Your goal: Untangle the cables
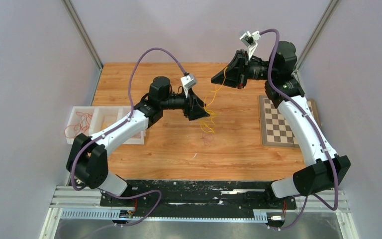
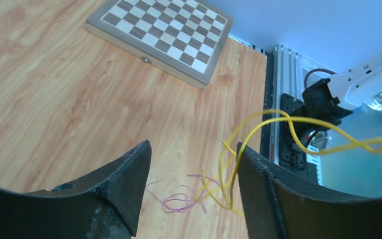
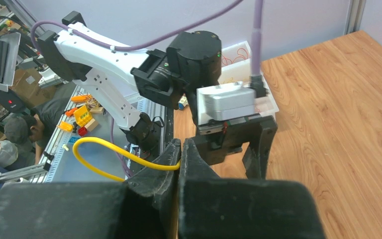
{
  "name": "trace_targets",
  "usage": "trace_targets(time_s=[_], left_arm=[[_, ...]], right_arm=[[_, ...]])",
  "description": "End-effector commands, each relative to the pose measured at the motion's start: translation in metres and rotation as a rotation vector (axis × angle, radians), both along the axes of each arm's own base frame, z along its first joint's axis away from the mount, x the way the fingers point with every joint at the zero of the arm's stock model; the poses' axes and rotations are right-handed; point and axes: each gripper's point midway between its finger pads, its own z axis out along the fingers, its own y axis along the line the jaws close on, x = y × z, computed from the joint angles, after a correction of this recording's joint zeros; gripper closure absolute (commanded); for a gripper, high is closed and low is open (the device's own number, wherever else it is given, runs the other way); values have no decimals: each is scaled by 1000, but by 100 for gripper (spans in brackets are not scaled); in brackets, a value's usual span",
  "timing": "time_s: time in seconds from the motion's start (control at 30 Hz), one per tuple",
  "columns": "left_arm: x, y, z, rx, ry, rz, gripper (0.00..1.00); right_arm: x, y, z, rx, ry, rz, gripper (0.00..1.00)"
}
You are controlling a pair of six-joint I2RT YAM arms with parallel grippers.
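My right gripper is raised above the table's middle and shut on a yellow cable, which is pinched between its fingertips. That yellow cable hangs down in loops above the wood. My left gripper is beside the hanging strand, jaws open. In the left wrist view the yellow cable runs down along the inner face of the right finger, not pinched. A thin pink cable hangs curled above the wood below the left gripper, touching the yellow loops.
A chessboard lies flat at the right, near the right arm. A white compartment tray stands at the left edge with red and orange cables in it. Grey walls enclose the table on three sides.
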Motion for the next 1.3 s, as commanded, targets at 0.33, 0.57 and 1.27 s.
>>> trace_targets(time_s=[0.33, 0.57, 1.27], left_arm=[[6, 76, -80, 138, 196, 151, 100], [17, 129, -47, 116, 193, 288, 100], [-20, 124, 196, -190, -198, 197, 100]], right_arm=[[51, -105, 68, 80, -142, -361, 100], [76, -162, 72, 159, -77, -531, 100], [45, -58, -207, -317, 146, -303, 26]])
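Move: The yellow cable hangs from the shut right fingers; its tangle starts at the left fingertips, about 1 cm back, 2 cm right and 2 cm below, and lies some 19 cm below the right hand, 1 cm back and 1 cm left. The pink cable is roughly 4 cm back, 1 cm right and 22 cm below the left hand. From the right hand, the chessboard is about 5 cm ahead, 35 cm right and 42 cm down. Left hand pinches yellow cable, swings left 13 cm, dipping, then lifts 30; right pulls rightward, sinks and opens. ##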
